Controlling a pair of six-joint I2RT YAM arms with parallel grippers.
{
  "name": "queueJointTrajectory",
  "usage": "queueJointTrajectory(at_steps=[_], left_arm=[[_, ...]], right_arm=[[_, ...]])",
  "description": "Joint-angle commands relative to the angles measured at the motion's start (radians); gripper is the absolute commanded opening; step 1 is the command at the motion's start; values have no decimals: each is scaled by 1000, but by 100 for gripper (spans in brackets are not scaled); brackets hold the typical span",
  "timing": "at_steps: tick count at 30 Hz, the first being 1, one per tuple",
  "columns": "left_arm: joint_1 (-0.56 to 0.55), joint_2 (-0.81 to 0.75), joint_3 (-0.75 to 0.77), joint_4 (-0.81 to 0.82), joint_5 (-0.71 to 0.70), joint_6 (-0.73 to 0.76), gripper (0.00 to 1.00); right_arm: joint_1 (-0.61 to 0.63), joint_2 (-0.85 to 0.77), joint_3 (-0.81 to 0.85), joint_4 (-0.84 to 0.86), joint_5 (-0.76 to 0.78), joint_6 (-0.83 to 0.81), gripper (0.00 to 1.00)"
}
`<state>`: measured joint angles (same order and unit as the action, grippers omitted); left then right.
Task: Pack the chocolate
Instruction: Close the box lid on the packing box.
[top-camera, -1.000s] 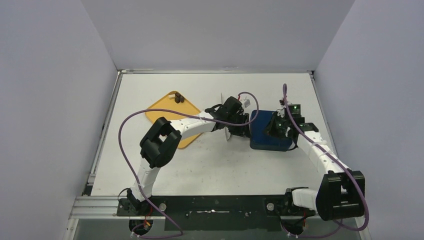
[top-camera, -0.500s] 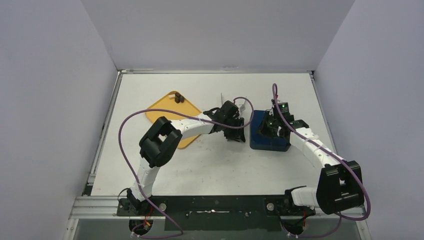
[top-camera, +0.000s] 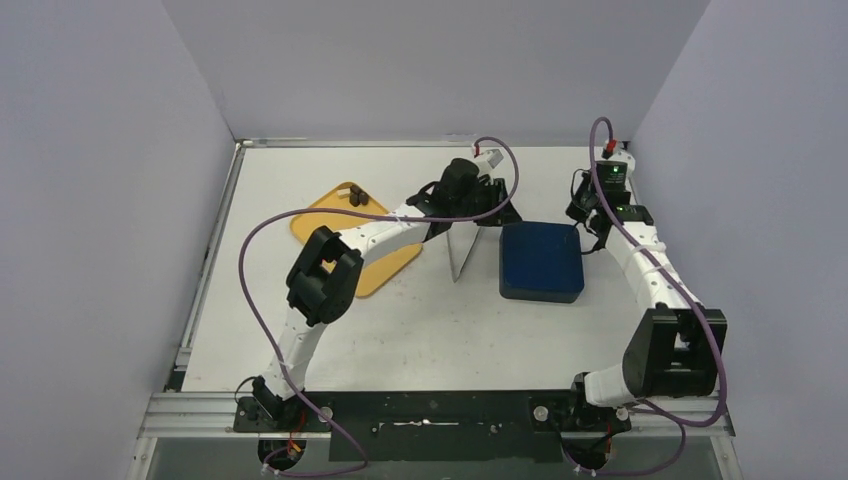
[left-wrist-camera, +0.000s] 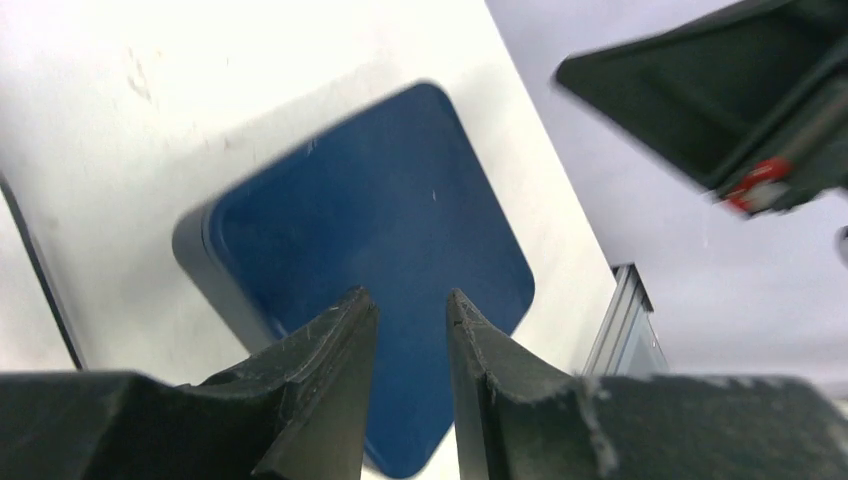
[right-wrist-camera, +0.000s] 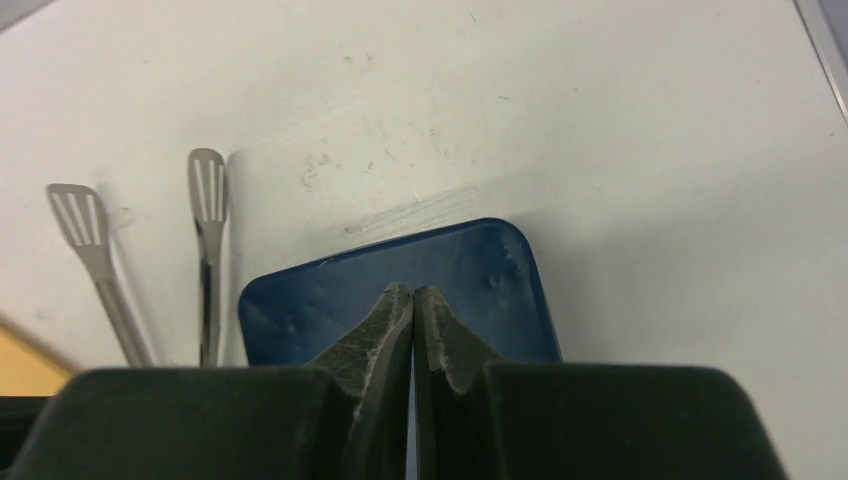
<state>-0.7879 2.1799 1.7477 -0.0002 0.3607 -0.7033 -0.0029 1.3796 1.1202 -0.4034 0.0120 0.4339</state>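
Observation:
Two or three dark chocolate pieces (top-camera: 355, 196) lie at the far corner of the orange tray (top-camera: 340, 232). No other chocolate shows. The blue box (top-camera: 541, 260) stands with its lid on. My left gripper (top-camera: 503, 211) hovers just beyond the box's far left corner. In the left wrist view my left gripper (left-wrist-camera: 412, 300) is open with a narrow gap and empty, above the blue box (left-wrist-camera: 380, 230). My right gripper (top-camera: 590, 220) hangs past the box's far right corner. In the right wrist view my right gripper (right-wrist-camera: 413, 290) is shut and empty over the box (right-wrist-camera: 480, 270).
Metal tongs (top-camera: 462, 250) lie on the white table between the tray and the box, and they also show in the right wrist view (right-wrist-camera: 207, 240). Grey walls close in the table on three sides. The right arm's gripper body (left-wrist-camera: 730, 90) shows in the left wrist view.
Both grippers have pulled away from the blue box toward the far side of the table. The right gripper was on the box; the box top is now uncovered.

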Motion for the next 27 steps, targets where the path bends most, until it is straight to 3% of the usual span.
queueJointTrajectory(at_steps=[1,11,19,27], left_arm=[[16,113,130,31,0,25,30],[27,271,192,-85,-51,76,29],[28,184,182,-127,-53,103,31],[29,149,192,-140,-60,103,34]], right_arm=[[-35,100,20,74,15,-42,0],[-81,266,-66,103,53,-34,0],[-80,182,3,44,38,-37,0],[-84,164,57,116,9,-50,0]])
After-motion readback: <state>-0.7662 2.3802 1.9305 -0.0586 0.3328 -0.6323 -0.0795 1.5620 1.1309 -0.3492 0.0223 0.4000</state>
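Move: The lid's far-left corner is about 6 cm ahead of my left hand, straight ahead, and some 8 cm below. Its far-right corner is about 4 cm ahead and 6 cm to the right of my right hand, 11 cm below. The lid's middle lies roughly 3 cm back and 9 cm right of my left hand; the tongs lie about 9 cm to that hand's left and 2 cm ahead, on the table. I swing both hands down over the lid's far corners. My left hand goes about 4 cm forward, then sinks 6 cm, bringing its still part-open fingertips onto the far-left corner, and stays there. My shut right hand drops some 10 cm while easing right and tipping further down, stays low for a moment, then lifts back about 5 cm. ##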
